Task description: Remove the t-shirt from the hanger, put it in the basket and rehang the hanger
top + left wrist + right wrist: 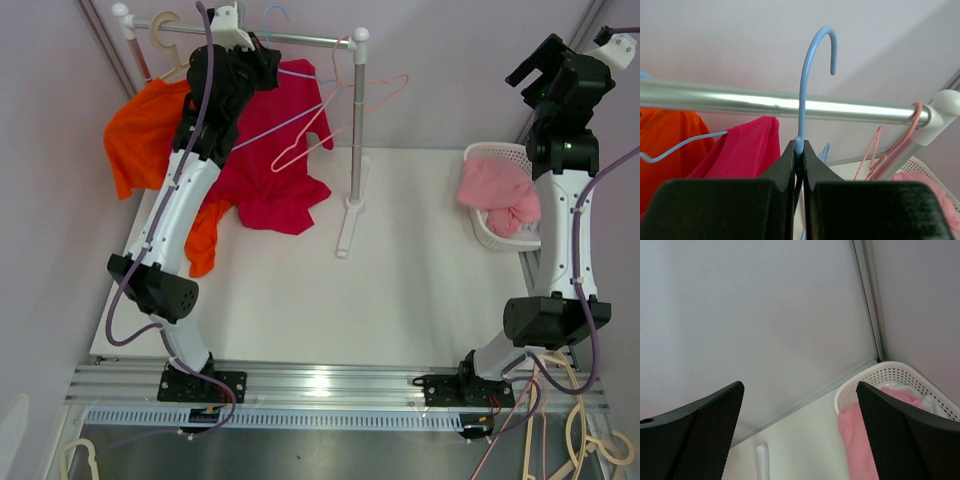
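My left gripper [799, 150] is shut on the neck of a blue wire hanger [807, 75]. The hanger's hook stands above the silver rail [740, 102] and does not rest on it. A magenta t-shirt [747, 147] hangs from another blue hanger on the rail. In the top view the t-shirt [270, 170] drapes down behind the left gripper [262, 52] with its lower end on the table. My right gripper [800, 405] is open and empty, raised high at the right [545, 60], far from the rack.
An orange shirt [140, 135] hangs on the rail's left end. An empty pink hanger [330, 125] hangs at the rail's right end by the white rack post [357, 120]. A white basket [495, 155] with pink cloth [495, 185] stands at the table's right edge.
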Action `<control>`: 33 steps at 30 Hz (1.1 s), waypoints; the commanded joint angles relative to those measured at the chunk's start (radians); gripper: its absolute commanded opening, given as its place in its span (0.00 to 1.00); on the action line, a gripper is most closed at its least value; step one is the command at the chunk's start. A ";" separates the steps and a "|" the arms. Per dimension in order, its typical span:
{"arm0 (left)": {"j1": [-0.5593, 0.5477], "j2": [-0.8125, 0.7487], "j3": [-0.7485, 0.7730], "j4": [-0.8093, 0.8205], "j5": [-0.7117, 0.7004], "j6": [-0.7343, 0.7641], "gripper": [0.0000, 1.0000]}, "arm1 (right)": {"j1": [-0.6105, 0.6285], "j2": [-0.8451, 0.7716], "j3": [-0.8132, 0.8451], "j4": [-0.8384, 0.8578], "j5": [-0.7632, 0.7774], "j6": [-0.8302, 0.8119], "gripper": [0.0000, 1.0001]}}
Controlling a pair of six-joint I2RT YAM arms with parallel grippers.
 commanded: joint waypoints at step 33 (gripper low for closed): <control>0.082 -0.400 -0.473 0.144 0.295 -0.001 0.99 | 0.043 -0.127 -0.114 -0.027 -0.202 0.001 0.99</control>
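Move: The left hand holds the bare blue hanger by its neck; the free spot of rail it is taken to lies about 8 cm to the right and 4 cm ahead, about 1 cm higher. The pink hanger's hook sits some 13 cm right and 4 cm ahead; the red t-shirt's middle hangs about 4 cm left, 2 cm ahead and 18 cm below. From the right hand, that rail spot is roughly 43 cm left, 4 cm ahead and 2 cm up. Left hand carries blue hanger 7 cm right, down onto rail, opens, draws back; right hand eases back-left. ##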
